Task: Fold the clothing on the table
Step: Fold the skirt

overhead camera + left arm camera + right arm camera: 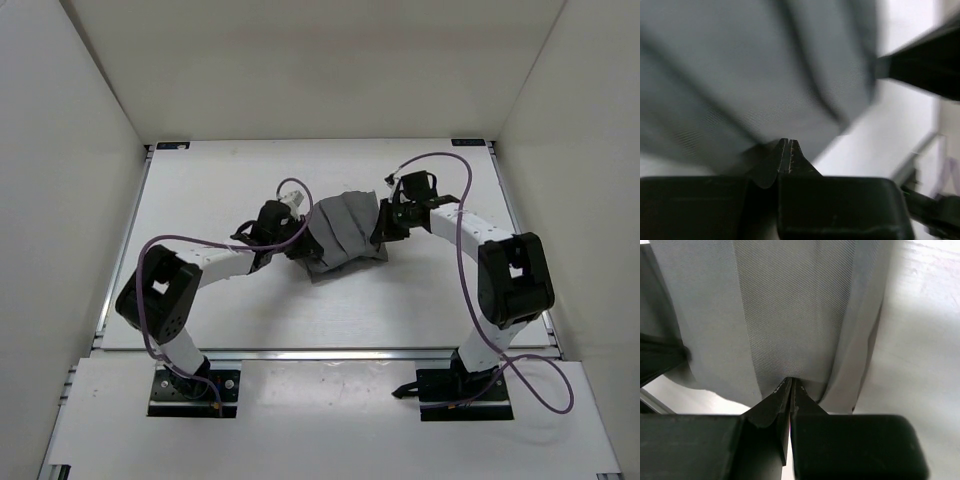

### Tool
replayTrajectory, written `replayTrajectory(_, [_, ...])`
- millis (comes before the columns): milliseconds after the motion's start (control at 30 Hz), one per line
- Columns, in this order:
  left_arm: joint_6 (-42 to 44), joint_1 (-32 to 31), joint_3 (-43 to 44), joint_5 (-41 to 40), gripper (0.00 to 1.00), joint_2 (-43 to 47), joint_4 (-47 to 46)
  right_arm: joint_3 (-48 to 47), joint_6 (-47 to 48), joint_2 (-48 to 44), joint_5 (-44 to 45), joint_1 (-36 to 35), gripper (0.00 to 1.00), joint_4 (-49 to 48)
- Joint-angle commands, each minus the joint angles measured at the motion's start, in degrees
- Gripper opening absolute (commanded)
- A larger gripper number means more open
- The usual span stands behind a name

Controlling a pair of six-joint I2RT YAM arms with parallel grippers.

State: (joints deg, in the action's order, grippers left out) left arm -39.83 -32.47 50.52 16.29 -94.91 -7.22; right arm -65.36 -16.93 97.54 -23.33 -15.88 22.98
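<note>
The grey clothing (345,235) is bunched in lengthwise creases at the middle of the white table (220,310), stretched between my two grippers. My left gripper (300,222) meets its left edge. In the left wrist view the jaws (786,144) are closed tip to tip against the lower edge of the blurred clothing (765,75). My right gripper (383,225) is at the garment's right edge. In the right wrist view its jaws (791,382) pinch the clothing (790,305), whose folds run together at the tips.
White walls enclose the table on three sides. A silver rail (330,353) runs along the near edge, in front of the arm bases. Purple cables (450,160) loop above both arms. The right arm shows as a dark shape (930,60) in the left wrist view.
</note>
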Motion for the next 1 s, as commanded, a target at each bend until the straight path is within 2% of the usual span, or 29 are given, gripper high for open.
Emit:
replayTrajectory(0, [2.82, 1.35, -3.14, -9.68, 0.00, 1.05, 3.26, 0.41, 1.10, 2.30, -1.54, -0.11, 0.00, -6.54])
replayTrajectory(167, [5.64, 3.81, -4.03, -11.03, 0.00, 1.31, 6.69, 1.73, 2.60, 4.15, 0.22, 0.67, 0.00, -6.89])
replayTrajectory(267, [6.79, 4.52, -2.19, -9.53, 0.01, 2.18, 9.05, 0.59, 2.51, 3.46, -2.67, 2.95, 0.00, -5.67])
replayTrajectory(333, [8.80, 4.87, 0.70, -8.48, 0.07, 2.89, 11.25, -2.12, 3.04, 1.35, -6.02, 4.80, 0.06, -4.62])
replayTrajectory(400, [10.73, 5.48, 3.69, -7.86, 0.17, 4.99, 15.21, -5.73, 5.05, -0.67, -8.91, 6.73, 0.24, -1.37])
replayTrajectory(433, [11.87, 5.83, 5.62, -7.42, 0.30, 5.70, 18.18, -8.52, 4.98, -2.33, -8.14, 6.91, 0.30, 1.51])
replayTrajectory(467, [13.54, 5.92, 7.55, -8.20, 0.46, 7.18, 21.43, -9.68, 5.41, -3.40, -6.91, 7.26, 0.40, 4.32])
replayTrajectory(500, [13.99, 6.62, 8.36, -8.82, 0.59, 9.29, 24.07, -11.17, 6.37, -5.41, -5.25, 7.53, 0.56, 5.57])
replayTrajectory(533, [14.95, 6.89, 9.41, -9.26, 0.65, 10.27, 25.23, -11.97, 7.51, -7.78, -2.53, 7.36, 0.63, 6.71])
replayTrajectory(567, [15.74, 7.24, 9.94, -9.79, 0.76, 12.54, 27.50, -11.37, 7.61, -9.54, -0.51, 7.35, 0.74, 6.29])
replayTrajectory(600, [16.36, 8.20, 10.38, -11.18, 0.89, 14.65, 29.79, -10.06, 7.87, -12.78, 1.25, 7.79, 0.82, 5.85])
replayTrajectory(633, [17.24, 9.25, 10.73, -11.81, 0.95, 15.71, 30.94, -7.96, 8.22, -16.20, 1.62, 8.66, 0.89, 5.24])
replayTrajectory(667, [18.03, 10.83, 10.82, -12.68, 0.99, 17.55, 32.61, -6.02, 7.79, -17.80, 1.71, 9.37, 0.91, 4.36])
replayTrajectory(733, [19.09, 13.11, 10.56, -11.99, 0.98, 21.50, 35.17, -2.95, 7.18, -23.42, 1.80, 13.13, 0.99, 4.08])
replayTrajectory(800, [20.49, 16.46, 8.99, -11.81, 0.98, 24.41, 37.80, 0.48, 7.87, -27.30, 1.53, 15.78, 0.99, 4.96])
replayTrajectory(967, [23.05, 16.39, 3.27, -14.97, 0.99, 33.12, 39.22, 8.92, 9.72, -35.56, 5.57, 20.53, 0.99, 6.72])
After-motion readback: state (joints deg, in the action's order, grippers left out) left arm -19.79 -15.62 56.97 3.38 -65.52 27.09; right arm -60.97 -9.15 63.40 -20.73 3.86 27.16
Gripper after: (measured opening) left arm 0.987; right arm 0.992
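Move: The folded skirt's middle lies about 5 cm to the left hand's right, 3 cm farther out and some 6 cm below; the skirt's near left corner is roughly 8 cm back towards the base. From the right hand, the middle is about 10 cm left, level fore and aft and 5 cm down. The skirt's near right corner sits 6 cm back and 1 cm to the right of that hand, its far right corner 11 cm ahead and 1 cm left. With both grippers still shut, lower them towards the skirt, the left about 5 cm while sliding out left over its left part, the right only slightly. Then open both wide while lifting clear, each heading outwards to its own side, the right rising some 20 cm and tipping its fingers up about 30 degrees; the right goes slightly forward, then back. ##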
